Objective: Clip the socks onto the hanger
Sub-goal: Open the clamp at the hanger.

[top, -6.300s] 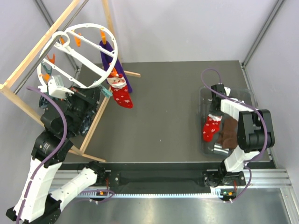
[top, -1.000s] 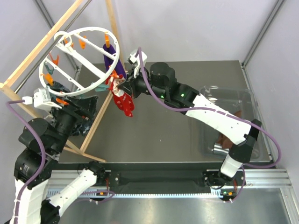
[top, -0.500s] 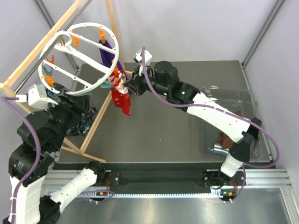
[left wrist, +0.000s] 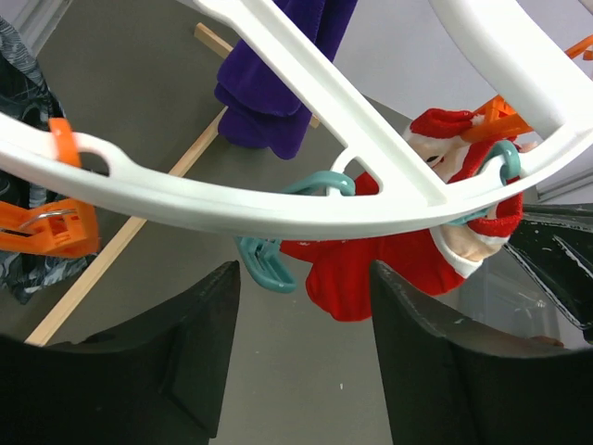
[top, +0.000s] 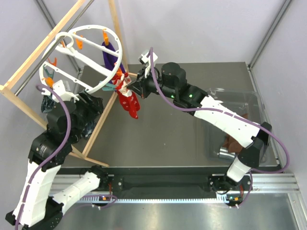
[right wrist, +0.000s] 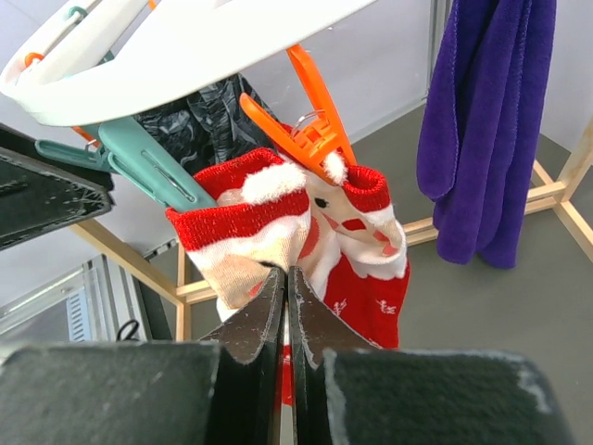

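The white ring hanger hangs at the back left from the wooden frame. Two red Santa socks hang together at its near rim. In the right wrist view, one sock is held by its cuff in an orange clip. My right gripper is shut on the pale part of the other sock, beside a teal clip. My left gripper is open and empty under the rim, below and short of the socks.
A long purple cloth hangs from the far rim. Dark patterned cloth drapes by the pale wooden frame. A clear bin with a brown item stands at the right. A teal clip hangs under the rim.
The right gripper carried a sock from the bin to the hanger and in the last second held it nearly still at the rim. The left arm shifted right under the ring; its jaws opened.
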Robot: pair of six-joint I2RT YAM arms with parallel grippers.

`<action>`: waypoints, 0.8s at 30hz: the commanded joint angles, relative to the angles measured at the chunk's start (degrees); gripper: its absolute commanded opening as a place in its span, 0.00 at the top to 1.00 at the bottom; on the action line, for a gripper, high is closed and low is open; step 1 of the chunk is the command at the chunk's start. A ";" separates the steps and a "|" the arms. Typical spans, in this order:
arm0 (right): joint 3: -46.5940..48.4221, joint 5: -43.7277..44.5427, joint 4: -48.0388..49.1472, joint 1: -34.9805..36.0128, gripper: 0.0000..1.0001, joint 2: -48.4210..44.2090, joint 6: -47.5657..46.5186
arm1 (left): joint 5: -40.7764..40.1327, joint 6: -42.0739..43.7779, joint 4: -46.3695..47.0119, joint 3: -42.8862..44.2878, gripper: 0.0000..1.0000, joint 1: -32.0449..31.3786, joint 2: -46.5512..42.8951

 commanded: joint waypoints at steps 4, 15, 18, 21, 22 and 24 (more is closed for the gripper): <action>-0.23 -0.84 2.43 -0.69 1.00 -3.40 0.68 | -2.68 4.03 7.79 -1.53 0.51 -0.08 -0.21; 0.64 -1.01 1.81 -0.61 1.00 -2.88 1.12 | -5.93 8.86 6.83 -0.83 0.54 -0.08 -1.61; 1.08 -1.01 1.63 -0.69 1.00 -2.52 1.39 | -5.15 9.92 7.09 -0.74 0.64 -0.08 -1.71; 1.70 -1.01 0.93 -0.69 1.00 -2.08 1.47 | -3.92 10.97 7.18 -0.30 0.77 -0.08 -1.36; 1.87 -1.01 0.67 -0.61 1.00 -2.17 1.39 | -2.79 11.15 7.09 0.04 0.81 -0.08 -1.27; 1.96 -1.28 0.23 -0.69 1.00 -2.26 1.39 | -1.20 11.59 7.18 0.40 0.85 -0.08 -0.83</action>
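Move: The teal clamp hangs just in front of the left hand's open fingertips, about 1 cm ahead, 2 cm left and 1 cm up. The white hanger rim crosses 1 cm ahead and some 3 cm above that hand; the red sock is about 10 cm right, 3 cm ahead and 3 cm lower, and the purple sock roughly 15 cm ahead and 3 cm right. From the right hand the clamp lies about 10 cm left, 3 cm back and 3 cm higher. The left fingers close on the teal clamp below the rim and pinch it, the grip tightening towards the end. Before that the hand noses forward about 1 cm, then eases left and up, some 1.5 cm each way, rolling slightly left side up and tipping up about 5 degrees. The right hand stays put, still holding the red sock's cuff. ##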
